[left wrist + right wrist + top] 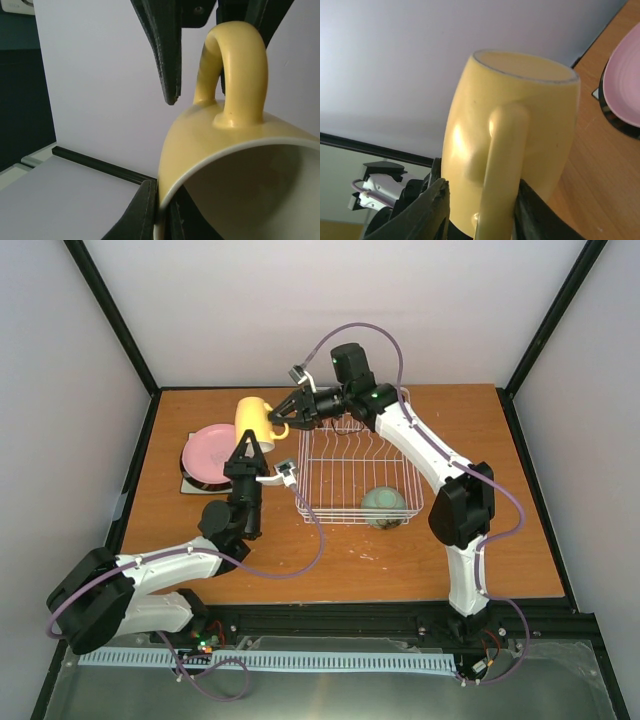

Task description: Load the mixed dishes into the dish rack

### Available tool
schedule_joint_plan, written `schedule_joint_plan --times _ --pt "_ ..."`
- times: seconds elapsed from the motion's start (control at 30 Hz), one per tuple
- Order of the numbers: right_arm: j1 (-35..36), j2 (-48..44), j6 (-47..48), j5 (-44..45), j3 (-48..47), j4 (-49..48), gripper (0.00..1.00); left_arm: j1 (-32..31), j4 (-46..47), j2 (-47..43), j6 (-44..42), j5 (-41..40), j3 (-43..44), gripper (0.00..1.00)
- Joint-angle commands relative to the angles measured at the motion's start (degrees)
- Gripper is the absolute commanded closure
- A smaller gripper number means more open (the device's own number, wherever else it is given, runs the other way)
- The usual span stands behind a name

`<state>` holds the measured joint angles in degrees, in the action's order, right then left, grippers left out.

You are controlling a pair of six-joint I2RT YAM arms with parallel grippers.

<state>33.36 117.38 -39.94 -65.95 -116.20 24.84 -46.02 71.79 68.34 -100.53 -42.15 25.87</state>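
Observation:
The yellow mug (252, 420) hangs in the air left of the dish rack (300, 490), its handle (235, 65) towards the right arm. My left gripper (245, 443) is shut on the mug's rim (162, 192), one finger inside and one outside. My right gripper (281, 418) straddles the handle (505, 165) with its jaws open. One finger (432, 200) stands off to the side and the other sits close behind the handle. A pale green bowl (385, 506) lies in the rack's near right corner. The pink plate (212, 452) rests on a dark plate (197, 480) at the left.
The rack's upright tines (350, 430) run along its far side, just right of the mug. The plate stack (625, 85) lies directly below and left of the mug. Black frame posts and pale walls enclose the wooden table (330, 560).

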Motion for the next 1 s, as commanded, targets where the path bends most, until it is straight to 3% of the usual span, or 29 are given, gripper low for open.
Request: schedule_joint_plan --times 0.0,0.1,0.17,0.37,0.43,0.57,0.67,0.77,0.87,0.97 --pt "1.76 0.85 3.49 -2.55 -0.79 4.29 0.69 -0.69 4.98 -0.72 -0.66 4.38 3.75 0.99" --pt "2.08 0.59 4.24 -3.01 -0.18 4.78 0.80 -0.65 4.92 -0.68 -0.80 4.74 4.07 0.99" --pt "2.30 0.59 4.26 -3.31 -0.04 4.74 0.96 -0.65 4.85 -0.43 -0.99 4.92 4.42 0.99" --pt "2.93 0.33 5.24 -3.96 0.13 4.37 0.97 -0.65 5.44 0.94 -1.35 4.90 5.82 0.99" --pt "2.93 -0.21 5.78 -3.52 0.59 4.08 0.97 -0.65 5.91 1.32 -1.17 4.21 6.35 0.92" --pt "1.90 -1.39 7.24 -1.11 1.16 4.59 0.97 -0.65 6.57 0.38 0.42 2.89 5.96 0.62" --pt "0.39 -2.19 7.61 0.40 2.59 3.90 0.97 -0.65 3.54 -2.16 4.79 1.36 5.35 0.55" --pt "-1.81 -3.88 5.32 1.82 6.83 -1.27 0.97 -0.67 -6.78 -6.87 14.88 -0.67 6.08 0.35" --pt "-4.60 -5.21 3.58 3.81 10.52 -6.13 0.97 -0.74 -25.51 -14.72 33.03 -1.49 9.48 0.03" --pt "-7.65 -5.59 3.08 4.69 12.41 -9.06 0.97 -0.66 -46.20 -23.41 56.53 3.16 14.36 0.00"
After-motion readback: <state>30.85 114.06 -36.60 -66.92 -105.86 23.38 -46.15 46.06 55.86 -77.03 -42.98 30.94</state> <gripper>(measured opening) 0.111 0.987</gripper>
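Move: The left hand still pinches the rim of the mug, which is tilted upside down, mouth back and down; the mug's middle is about 3 cm ahead, 4 cm right and 2 cm up. From the right hand, whose fingers straddle the handle, it is about 5 cm left, 1 cm ahead and 1 cm up. From the right hand the rack's middle lies roughly 16 cm right and 3 cm ahead, the pink plate some 17 cm left and 4 cm ahead, both about 24 cm below. The right fingers close on the mug's handle as that hand eases about 1 cm back and down, and the left hand keeps its pinch on the rim until the handle is held. Then the left fingers open wide and let go of the rim, that hand drawing some 2 cm up with a little left and back and rolling its left side down by 15 to 20 degrees, while the right hand, gripping the handle, starts down and right towards the rack, ending about 3.5 cm lower. ##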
